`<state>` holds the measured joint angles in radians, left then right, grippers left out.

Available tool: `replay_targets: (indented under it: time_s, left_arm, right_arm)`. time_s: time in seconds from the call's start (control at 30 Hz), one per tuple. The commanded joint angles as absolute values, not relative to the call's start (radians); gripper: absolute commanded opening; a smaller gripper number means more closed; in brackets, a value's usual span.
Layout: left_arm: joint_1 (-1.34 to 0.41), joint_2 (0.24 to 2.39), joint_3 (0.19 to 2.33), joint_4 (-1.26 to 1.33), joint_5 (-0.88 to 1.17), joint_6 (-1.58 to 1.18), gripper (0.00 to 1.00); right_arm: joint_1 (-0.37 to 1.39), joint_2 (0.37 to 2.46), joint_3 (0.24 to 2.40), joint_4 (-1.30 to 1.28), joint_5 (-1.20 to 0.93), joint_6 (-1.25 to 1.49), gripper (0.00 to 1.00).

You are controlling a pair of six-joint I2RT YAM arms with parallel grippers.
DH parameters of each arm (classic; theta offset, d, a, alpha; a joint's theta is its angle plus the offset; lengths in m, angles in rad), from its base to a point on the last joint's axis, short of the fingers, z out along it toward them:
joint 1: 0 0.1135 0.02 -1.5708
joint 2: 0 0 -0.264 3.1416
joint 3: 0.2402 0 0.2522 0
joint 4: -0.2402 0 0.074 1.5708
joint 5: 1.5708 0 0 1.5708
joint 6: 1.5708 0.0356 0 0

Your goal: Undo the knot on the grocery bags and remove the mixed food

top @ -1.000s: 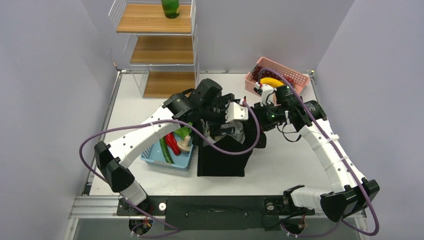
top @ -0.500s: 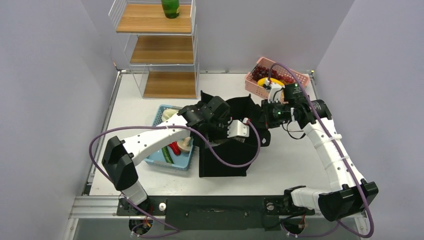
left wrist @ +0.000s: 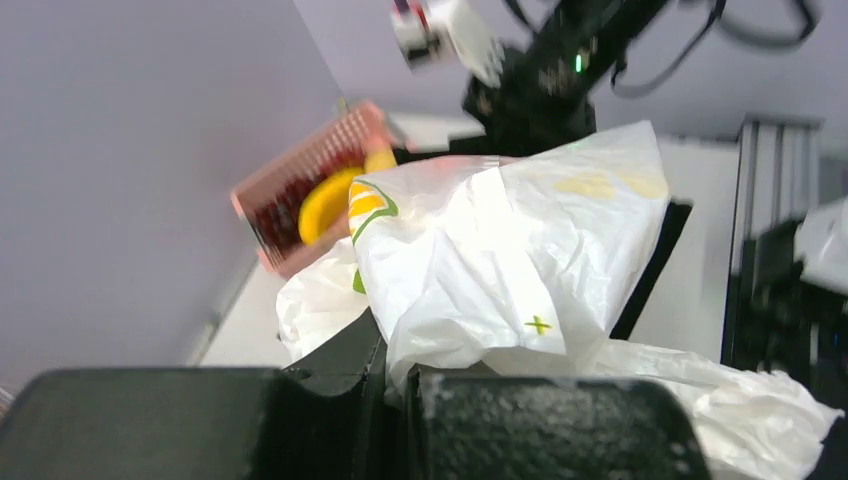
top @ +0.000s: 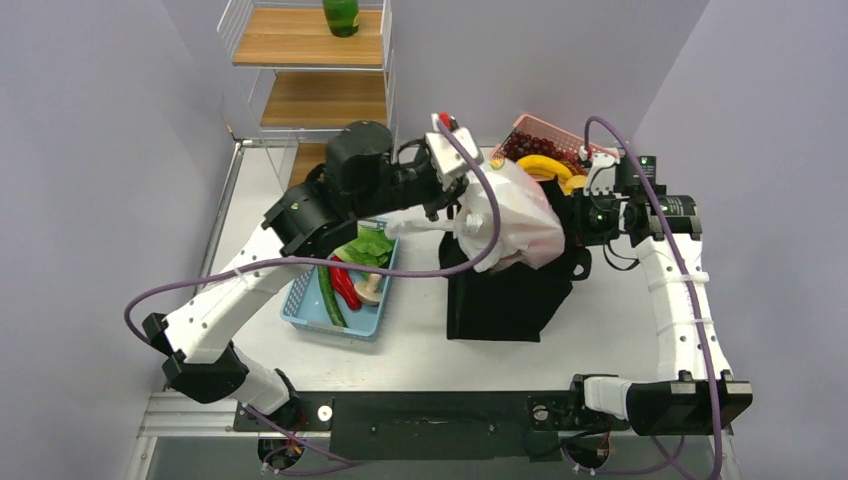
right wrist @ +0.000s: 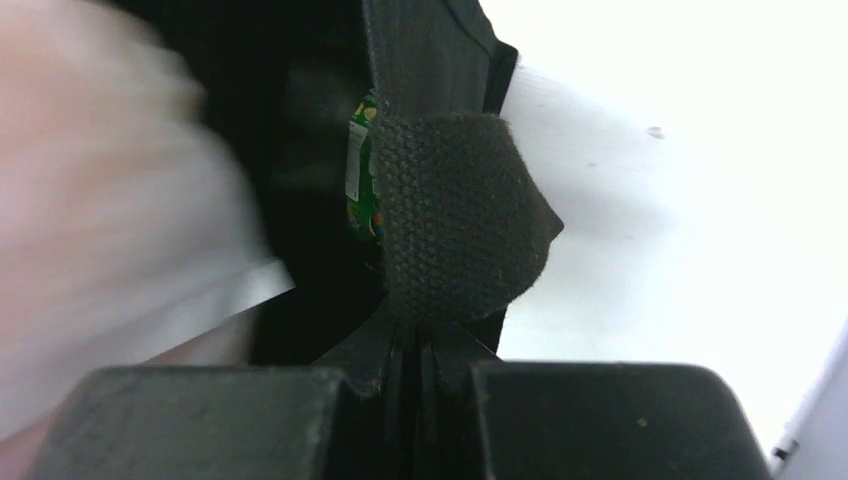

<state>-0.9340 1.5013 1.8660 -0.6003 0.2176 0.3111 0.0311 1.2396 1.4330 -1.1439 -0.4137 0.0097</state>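
Note:
The white grocery bag (top: 515,215) with yellow citrus prints hangs above the black tote (top: 505,295). My left gripper (top: 463,212) is shut on it. In the left wrist view the crinkled plastic (left wrist: 500,250) bunches out from between the closed jaws of that gripper (left wrist: 405,375). My right gripper (top: 572,227) is shut on the tote's black woven strap (right wrist: 450,230). The right wrist view shows this gripper (right wrist: 420,345) pinching the strap. A green printed sliver (right wrist: 362,180) shows behind the strap; I cannot tell what it is. The mixed food is hidden and the knot does not show.
A blue basket (top: 305,315) with lettuce, cucumber, red pepper and mushroom sits left of the tote. A pink basket (top: 590,152) with a banana (top: 540,165) and grapes stands at the back right. A wooden shelf rack (top: 315,95) with a green bottle (top: 341,15) fills the back left.
My left gripper closed on the white bag inside the tote and lifted it almost straight up. The tote and my right gripper shifted right.

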Motion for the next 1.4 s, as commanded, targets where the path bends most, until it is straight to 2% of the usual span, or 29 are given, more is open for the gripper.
replay_targets:
  time_s: [0.0, 0.17, 0.33, 0.47, 0.63, 0.87, 1.1, 1.13, 1.17, 1.2, 1.23, 1.3, 1.37]
  left_arm:
    - [-0.924, 1.47, 2.023, -0.414, 0.216, 0.124, 0.0]
    - [-0.861, 1.499, 2.199, -0.418, 0.221, 0.032, 0.0]
    - [-0.791, 1.466, 2.194, -0.43, 0.253, 0.033, 0.0]
    - [-0.759, 1.401, 2.068, -0.453, 0.27, 0.103, 0.0]
    - [-0.758, 1.277, 1.847, -0.45, 0.267, 0.21, 0.0]
    - [-0.787, 1.153, 1.547, -0.454, 0.278, 0.242, 0.0]
    - [-0.816, 1.136, 1.44, -0.509, 0.305, 0.26, 0.0]
    - [-0.821, 1.133, 1.43, -0.51, 0.309, 0.26, 0.0]
    - [-0.834, 1.133, 1.411, -0.513, 0.308, 0.259, 0.0]
    - [-0.843, 1.134, 1.401, -0.513, 0.299, 0.26, 0.0]
    - [-0.869, 1.136, 1.382, -0.514, 0.288, 0.265, 0.0]
    - [-0.907, 1.15, 1.358, -0.515, 0.25, 0.27, 0.0]
    - [-0.928, 1.179, 1.347, -0.517, 0.217, 0.256, 0.0]
  right_arm:
    - [-0.05, 1.235, 1.527, -1.181, -0.312, -0.103, 0.0]
    - [-0.211, 1.266, 1.617, -1.258, -0.27, -0.228, 0.0]
    - [-0.414, 1.323, 1.681, -1.321, -0.271, -0.393, 0.0]
    - [-0.547, 1.372, 1.701, -1.324, -0.267, -0.513, 0.0]
    - [-0.626, 1.482, 1.776, -1.267, -0.24, -0.551, 0.0]
    - [-0.63, 1.596, 1.937, -1.154, -0.212, -0.5, 0.0]
    - [-0.584, 1.626, 1.984, -1.054, -0.102, -0.433, 0.0]
    - [-0.579, 1.622, 1.984, -1.027, -0.087, -0.416, 0.05]
    - [-0.578, 1.619, 1.992, -1.021, -0.063, -0.411, 0.23]
    - [-0.575, 1.612, 2.0, -1.018, -0.053, -0.403, 0.32]
    - [-0.573, 1.605, 2.002, -1.02, -0.052, -0.399, 0.48]
    - [-0.567, 1.577, 1.999, -1.029, -0.071, -0.386, 0.62]
    - [-0.551, 1.538, 1.991, -1.034, -0.094, -0.373, 0.69]
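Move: The left hand, holding the white grocery bag, has its set-down spot, bare table, about 5 cm left, 4 back and 42 below. The basket of vegetables lies some 28 cm left, 10 ahead and 39 below it; the black bag 15 cm right, level with it, 29 below. For the right hand, gripping the black bag's rim, the clear table to take it to is about 30 cm right, 10 ahead and 25 below; the fruit basket is 45 cm ahead, 9 right, 22 below. Still pinching the black bag's rim, the right hand drags it some 30 cm right, finally forward and a little up, turning clockwise and rolling, then opens its fingers. The left hand keeps its grip on the white bag, lifts it about 17 cm while drifting left, then lowers it some 25 cm and draws back towards the bare table beside the vegetables. ##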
